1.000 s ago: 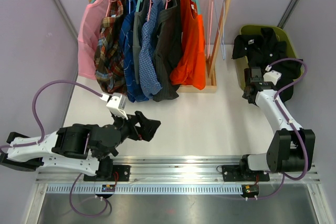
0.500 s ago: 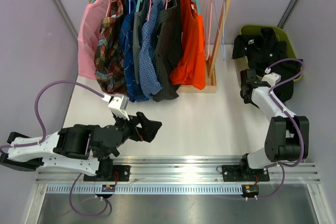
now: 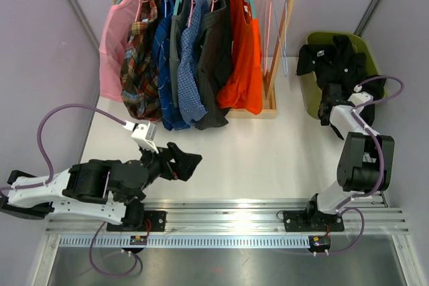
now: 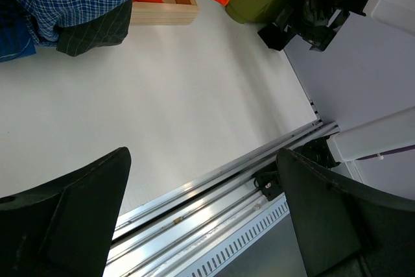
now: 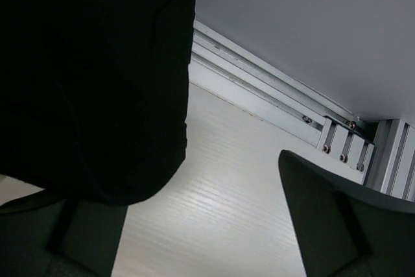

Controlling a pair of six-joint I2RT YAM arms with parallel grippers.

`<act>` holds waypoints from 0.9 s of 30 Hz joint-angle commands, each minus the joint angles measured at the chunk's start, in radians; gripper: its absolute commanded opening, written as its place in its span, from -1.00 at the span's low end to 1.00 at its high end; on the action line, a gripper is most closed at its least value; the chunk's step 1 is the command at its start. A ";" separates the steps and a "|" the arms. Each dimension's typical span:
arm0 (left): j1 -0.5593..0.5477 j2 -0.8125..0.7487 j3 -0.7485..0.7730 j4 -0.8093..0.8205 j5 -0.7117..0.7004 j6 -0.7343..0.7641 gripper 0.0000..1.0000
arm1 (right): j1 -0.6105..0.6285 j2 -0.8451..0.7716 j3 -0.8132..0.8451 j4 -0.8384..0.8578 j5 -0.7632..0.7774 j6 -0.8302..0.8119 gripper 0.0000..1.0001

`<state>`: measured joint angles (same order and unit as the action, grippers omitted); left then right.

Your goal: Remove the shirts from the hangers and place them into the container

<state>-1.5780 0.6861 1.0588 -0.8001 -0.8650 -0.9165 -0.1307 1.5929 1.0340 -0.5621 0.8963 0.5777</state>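
Note:
Several shirts hang on hangers (image 3: 271, 19) from a wooden rail: pink (image 3: 120, 28), brown-red plaid (image 3: 139, 65), blue checked (image 3: 191, 72), dark grey (image 3: 216, 65) and orange (image 3: 244, 58). A black shirt (image 3: 335, 58) lies in the olive-green container (image 3: 309, 93) at the right. My right gripper (image 3: 328, 106) is open at the container's near edge. In the right wrist view the black shirt (image 5: 91, 76) hangs over the left fingertip, partly between the jaws (image 5: 201, 225). My left gripper (image 3: 188, 162) is open and empty above the table's near left part (image 4: 201, 218).
The rail stands on a light wooden frame (image 3: 268, 110) at the back of the white table (image 3: 268, 159). Some bare hangers hang at the rail's right end. Grey walls close in both sides. A metal rail (image 3: 228, 212) with the arm bases runs along the near edge.
My right arm has folded up and its gripper has swung right, closer to the container's near edge. The left gripper has barely moved.

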 commanded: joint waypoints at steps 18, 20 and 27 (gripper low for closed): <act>0.003 0.030 0.015 0.030 -0.029 0.008 0.98 | -0.037 -0.060 0.058 0.136 0.024 -0.042 -1.00; 0.003 0.032 0.012 0.041 -0.029 0.013 0.98 | -0.037 -0.096 0.057 0.136 0.035 -0.052 -1.00; 0.003 0.024 0.000 0.044 -0.031 0.007 0.98 | -0.035 -0.266 0.084 0.184 -0.032 -0.114 -1.00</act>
<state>-1.5772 0.7219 1.0588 -0.8104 -0.8669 -0.9127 -0.1642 1.4162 1.0893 -0.4519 0.8719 0.5072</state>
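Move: The black shirt's loose end, hanging over the container's near right side, is roughly 3 cm ahead of the open right hand, 1 cm to its right and 2 cm lower. The container's middle lies some 19 cm ahead, 6 cm left and 3 cm below; the rack's wooden foot is about 12 cm ahead, 36 cm left and 9 cm below. From the left hand, the loose end lies roughly 58 cm right, 20 cm ahead and 22 cm lower. Easing some 2.5 cm forward, 2 cm down and slightly right to the black shirt's hanging end, the right hand shuts its wide-open fingers and pinches the cloth at the tips. With the fingers kept shut it then rises about 10 cm almost straight up beside the container's near side, the wrist rolling some 15 degrees. ##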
